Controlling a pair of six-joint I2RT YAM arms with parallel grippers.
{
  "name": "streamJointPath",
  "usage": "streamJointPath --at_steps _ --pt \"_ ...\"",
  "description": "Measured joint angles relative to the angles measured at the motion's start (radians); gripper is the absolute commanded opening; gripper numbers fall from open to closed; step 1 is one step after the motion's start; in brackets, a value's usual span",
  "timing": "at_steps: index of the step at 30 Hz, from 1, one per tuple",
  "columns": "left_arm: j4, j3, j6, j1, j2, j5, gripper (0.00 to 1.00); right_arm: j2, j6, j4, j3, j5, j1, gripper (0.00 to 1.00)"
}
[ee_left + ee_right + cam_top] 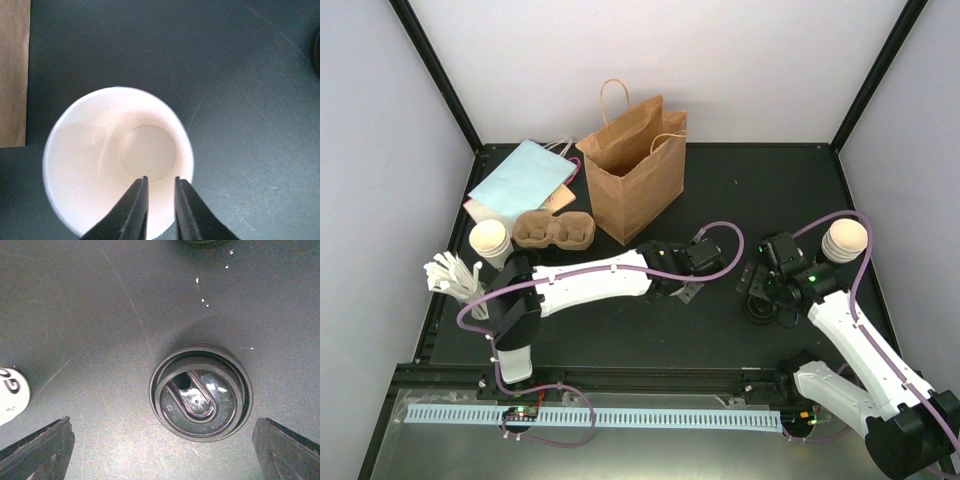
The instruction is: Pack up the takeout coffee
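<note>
In the left wrist view an upright lidless coffee cup with a cream inside stands on the black table. My left gripper hangs over its near rim, fingers close together with a narrow gap and nothing between them. In the top view this gripper is right of the brown paper bag, and the cup is hidden under it. My right gripper is wide open above a round black lid lying flat between its fingers. In the top view the right gripper is at mid-right.
A pale-blue flat bag, a cardboard cup carrier, a cup stack and white stirrers sit at the left. Another cup stack stands at the right. A second dark lid and a white printed object edge the right wrist view.
</note>
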Motion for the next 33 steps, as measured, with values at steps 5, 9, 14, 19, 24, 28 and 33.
streamJointPath --at_steps 5,9,14,19,24,28,33 --pt "0.002 0.000 -0.014 -0.001 0.000 -0.006 0.38 0.000 0.000 -0.001 -0.002 -0.007 0.000 1.00" --pt "0.002 0.000 -0.021 -0.001 0.000 -0.003 0.43 0.002 0.004 -0.004 -0.002 -0.007 0.000 1.00" --pt "0.002 -0.002 -0.025 -0.001 -0.031 0.025 0.52 0.020 0.021 -0.016 -0.003 -0.006 0.000 0.99" --pt "0.012 -0.015 -0.023 -0.001 -0.155 0.046 0.57 0.029 0.043 -0.018 -0.019 -0.004 0.000 0.97" --pt "0.036 -0.036 -0.021 0.014 -0.301 0.055 0.57 0.037 0.065 -0.012 -0.061 -0.002 0.000 0.96" --pt "0.054 -0.092 -0.021 0.059 -0.374 0.084 0.60 0.061 0.080 0.005 -0.078 0.004 0.000 0.96" --pt "0.072 -0.220 -0.022 0.158 -0.465 0.142 0.62 0.124 0.089 0.035 -0.078 0.018 0.000 0.94"
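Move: My left hand is still at the rim of the upright paper cup, its middle about 3 cm ahead, 1 cm left and 6 cm lower. From this hand, the paper bag stands some 19 cm ahead and 10 cm left, and the stack of black lids sits about 17 cm right and 4 cm back. My right hand hangs open 8 cm above that lid stack, which is 2 cm back and 1 cm right of it; the other black lid is 11 cm ahead and 8 cm right. I hold my left hand in place while its fingers spread and let go of the cup wall, then lift it clear by about 12 cm and swing it some 8 cm left, away from the cup, rolling about 20 degrees so the fingertips lean right. Meanwhile my right hand sinks about 4.5 cm, fingers still wide, towards the lid stack, tipping a little steeper. ##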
